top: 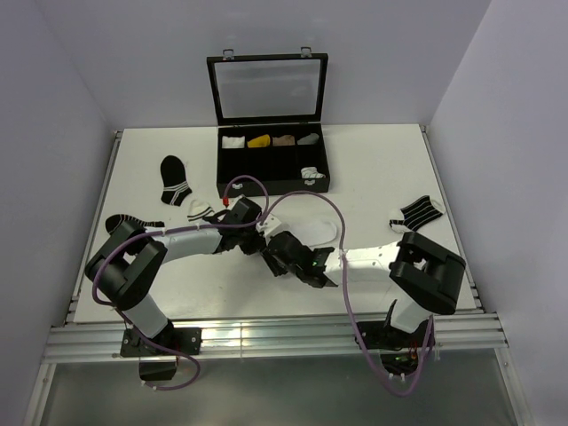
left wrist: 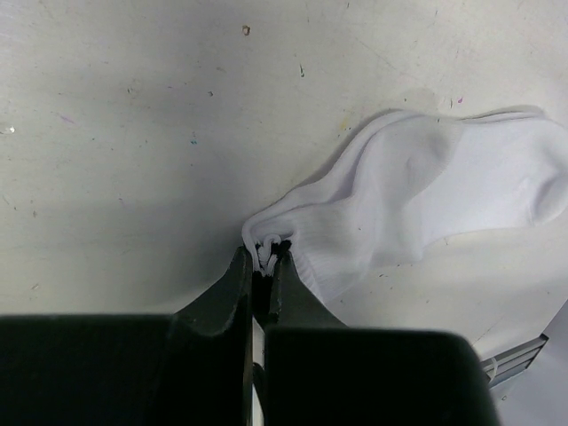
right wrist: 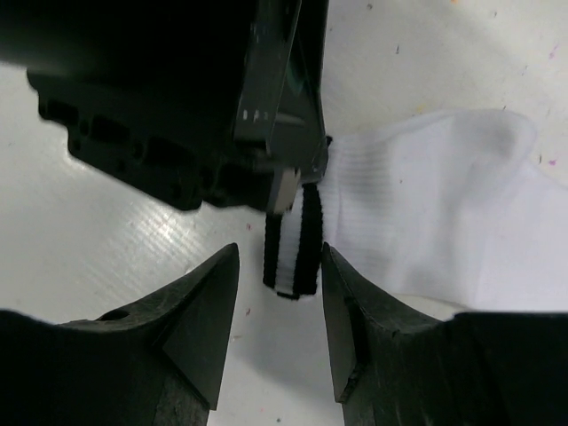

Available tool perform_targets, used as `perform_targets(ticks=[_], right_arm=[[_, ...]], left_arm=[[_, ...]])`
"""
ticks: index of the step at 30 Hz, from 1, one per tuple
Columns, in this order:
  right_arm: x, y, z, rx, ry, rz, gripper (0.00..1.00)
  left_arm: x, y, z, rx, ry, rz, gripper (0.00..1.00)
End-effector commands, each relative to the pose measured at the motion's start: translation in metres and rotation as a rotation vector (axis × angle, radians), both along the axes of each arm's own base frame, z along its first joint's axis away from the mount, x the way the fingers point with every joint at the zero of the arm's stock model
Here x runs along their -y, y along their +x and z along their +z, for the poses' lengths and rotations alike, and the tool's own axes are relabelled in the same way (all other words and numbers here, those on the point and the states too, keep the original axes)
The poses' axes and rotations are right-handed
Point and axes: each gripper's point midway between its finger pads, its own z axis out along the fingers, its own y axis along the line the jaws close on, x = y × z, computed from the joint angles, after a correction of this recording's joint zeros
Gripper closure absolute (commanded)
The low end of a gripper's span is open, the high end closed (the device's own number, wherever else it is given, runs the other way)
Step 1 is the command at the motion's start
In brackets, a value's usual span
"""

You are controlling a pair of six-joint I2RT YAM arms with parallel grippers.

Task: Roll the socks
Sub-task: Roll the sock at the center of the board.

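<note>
A plain white sock (top: pixel 325 232) with a black-banded cuff (right wrist: pixel 293 250) lies mid-table. My left gripper (left wrist: pixel 262 257) is shut on the cuff edge and holds it up; the sock's body (left wrist: pixel 426 191) spreads away to the right on the table. In the right wrist view the left gripper (right wrist: pixel 266 98) fills the top and the banded cuff hangs down from it. My right gripper (right wrist: pixel 280 253) stands open with the cuff between its fingers, close to the left one. A black sock (top: pixel 417 213) with white stripes lies flat at the right.
A black compartment box (top: pixel 273 180) with its lid up stands at the back, with small sock bundles inside. Two black socks with white stripes (top: pixel 175 180) (top: pixel 124 221) and a small rolled bundle (top: pixel 200 211) lie at the left. Purple cables loop over both arms.
</note>
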Motion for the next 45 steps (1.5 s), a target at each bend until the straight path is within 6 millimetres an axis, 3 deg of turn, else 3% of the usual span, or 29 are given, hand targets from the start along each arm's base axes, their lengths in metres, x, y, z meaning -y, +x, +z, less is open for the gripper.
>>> perform_targets(ticks=[1, 8, 11, 12, 14, 16, 20, 22, 23, 24, 25, 27, 28, 32, 34, 36, 37, 45], right_arm=[[-0.006, 0.014, 0.008, 0.059, -0.035, -0.042, 0.50], [0.000, 0.010, -0.014, 0.005, -0.129, -0.053, 0.53], [0.006, 0.007, -0.020, -0.013, -0.149, -0.073, 0.67], [0.008, 0.007, -0.022, -0.019, -0.153, -0.081, 0.80], [0.012, 0.005, -0.025, -0.030, -0.159, -0.097, 0.95], [0.015, 0.004, -0.028, -0.050, -0.154, -0.103, 1.00], [0.014, -0.003, -0.028, -0.149, -0.065, -0.072, 1.00], [0.021, 0.001, -0.028, -0.189, -0.029, -0.087, 1.00], [0.014, -0.004, -0.024, -0.229, 0.024, -0.050, 1.00], [0.013, -0.004, -0.022, -0.249, 0.054, -0.042, 1.00], [0.021, 0.000, -0.024, -0.274, 0.073, -0.059, 1.00], [0.015, -0.004, -0.019, -0.341, 0.153, -0.016, 1.00], [0.015, -0.006, -0.019, -0.373, 0.181, -0.005, 1.00], [0.015, 0.000, -0.015, -0.504, 0.341, 0.013, 1.00], [0.013, -0.011, -0.012, -0.600, 0.436, 0.062, 1.00], [0.016, 0.000, -0.006, -0.629, 0.540, 0.042, 1.00], [0.019, -0.006, -0.011, -0.675, 0.560, 0.046, 1.00], [0.035, 0.001, -0.022, -0.816, 0.733, -0.057, 1.00]], left_arm=[[-0.023, -0.017, -0.025, -0.072, 0.126, -0.018, 1.00], [-0.021, -0.017, -0.022, -0.068, 0.109, -0.011, 1.00], [-0.019, -0.016, -0.020, -0.065, 0.093, -0.005, 1.00], [-0.020, -0.017, -0.021, -0.071, 0.091, 0.001, 1.00], [-0.018, -0.017, -0.018, -0.064, 0.069, 0.015, 0.98], [-0.020, -0.019, -0.018, -0.064, 0.057, 0.029, 0.93], [-0.023, -0.018, -0.005, -0.035, 0.005, 0.074, 0.78], [-0.029, -0.017, -0.002, -0.018, 0.001, 0.101, 0.66], [-0.030, -0.015, 0.006, 0.001, -0.023, 0.122, 0.61], [-0.032, -0.015, 0.008, 0.008, -0.030, 0.138, 0.49], [-0.036, -0.015, 0.008, 0.019, -0.034, 0.153, 0.43], [-0.039, -0.016, 0.015, 0.040, -0.065, 0.181, 0.30], [-0.038, -0.014, 0.019, 0.054, -0.090, 0.194, 0.27], [-0.036, -0.015, 0.027, 0.098, -0.147, 0.193, 0.25], [-0.035, -0.015, 0.026, 0.106, -0.159, 0.184, 0.26], [-0.031, -0.015, 0.025, 0.112, -0.177, 0.173, 0.26], [-0.030, -0.015, 0.024, 0.113, -0.182, 0.169, 0.26], [-0.011, -0.010, 0.022, 0.129, -0.224, 0.124, 0.28]])
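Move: The striped, partly rolled cuff of the white sock sits between the right hand's open fingers, its middle about 2 cm ahead, 1 cm to the left and 1 cm down; from the left hand, still pinching its far end, that middle is some 2 cm back and 2 cm right. The unrolled foot lies about 9 cm ahead and 11 cm right of the right hand, the black box about 28 cm straight ahead of it. A cream sock is roughly 14 cm left and 7 cm ahead of the left hand. The striped cuff changes hands: the right fingers slide forward and down a centimetre or so and shut on it, then the left fingers let go, open wide and back off about 5 cm to the left and back, rising slightly, before easing part-way back towards the cuff. Keeping its pinch, the right hand shifts some 3 cm right and a little forward, rolling left side up and tipping down, roughly 55 degrees in all. ##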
